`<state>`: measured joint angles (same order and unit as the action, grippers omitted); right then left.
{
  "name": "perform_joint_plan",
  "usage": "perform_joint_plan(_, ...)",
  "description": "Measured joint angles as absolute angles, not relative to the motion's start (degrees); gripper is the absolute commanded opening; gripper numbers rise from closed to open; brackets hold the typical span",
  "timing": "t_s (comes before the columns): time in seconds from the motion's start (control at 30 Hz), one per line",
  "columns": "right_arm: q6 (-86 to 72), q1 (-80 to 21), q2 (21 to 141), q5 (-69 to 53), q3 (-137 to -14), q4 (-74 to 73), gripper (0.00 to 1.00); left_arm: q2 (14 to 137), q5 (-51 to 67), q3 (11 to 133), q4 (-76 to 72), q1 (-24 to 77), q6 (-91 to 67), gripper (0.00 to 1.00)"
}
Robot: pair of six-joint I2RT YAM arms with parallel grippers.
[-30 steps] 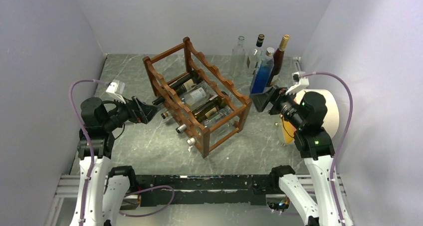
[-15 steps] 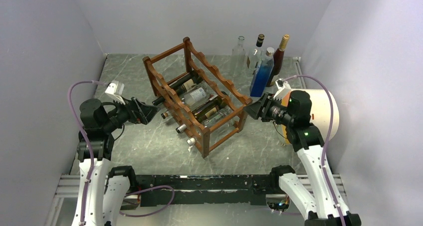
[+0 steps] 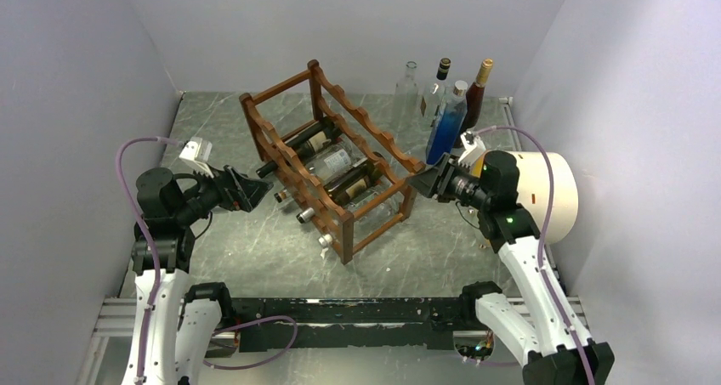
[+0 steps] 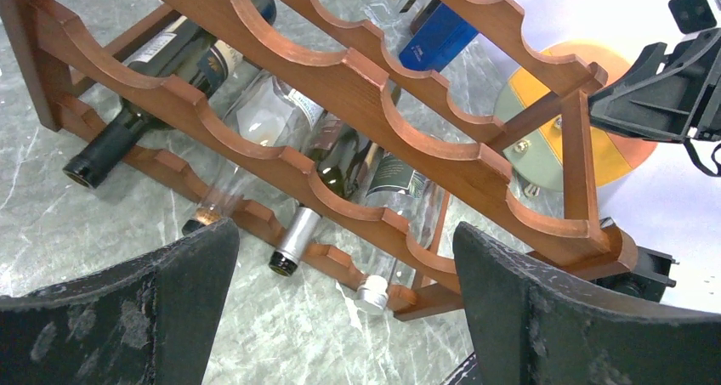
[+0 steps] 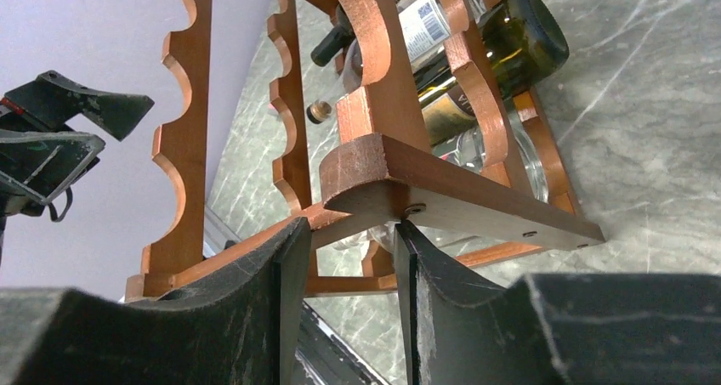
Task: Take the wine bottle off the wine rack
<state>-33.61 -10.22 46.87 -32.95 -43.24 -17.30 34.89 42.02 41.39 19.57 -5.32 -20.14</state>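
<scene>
The reddish-brown wine rack [image 3: 336,160] stands slanted mid-table with several bottles lying in it. A dark wine bottle [image 3: 293,147] lies highest at the left, its neck pointing at my left gripper. My left gripper [image 3: 255,194] is open and empty, a short gap left of the rack. In the left wrist view the rack [image 4: 340,66] and the dark bottle [image 4: 161,79] lie beyond the gripper [image 4: 344,228]. My right gripper [image 3: 422,184] is slightly open, its tips against the rack's right top corner [image 5: 383,164]. Nothing shows between its tips in the right wrist view [image 5: 349,223].
Several bottles stand at the back right: a clear one [image 3: 410,77], a dark one [image 3: 438,92], a blue one [image 3: 446,126] and a brown one [image 3: 476,96]. A white cylinder [image 3: 553,189] lies behind my right arm. Walls close in on both sides.
My right gripper has moved left up to the rack's right corner, and the rack has shifted a little to the left. The left arm has not moved.
</scene>
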Motion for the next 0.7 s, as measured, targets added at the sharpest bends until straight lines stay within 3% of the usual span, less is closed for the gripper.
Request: perform_joint_plan(0.7, -28.08, -15.53, 63.57, -15.86, -54.43, -12.75, 0.46, 35.92, 38.68, 41.39, 20.29, -5.06, -21.74, 1.0)
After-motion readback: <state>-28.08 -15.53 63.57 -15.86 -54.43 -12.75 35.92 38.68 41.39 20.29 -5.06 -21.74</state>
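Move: The wine rack's upper right corner is already at the right hand's partly closed fingers, practically level with it and about 1 cm ahead. From there the rack's middle lies some 12 cm forward, 22 cm left and 10 cm lower, the dark labelled bottle inside it about 7 cm forward, 16 cm left and 14 cm down, and the blue bottle 17 cm ahead and 9 cm right. From the left hand that corner lies about 43 cm right, 2 cm ahead and slightly lower. The wine rack's upper right corner stays between the right hand's half-closed fingers, and through it the hand pushes the rack forward over the table, about 8 cm at a nearly steady height. The path bows a little to the left and comes back, while the wrist turns clockwise and rolls left side down, each by some 10 degrees; the grip opening doesn't change. ##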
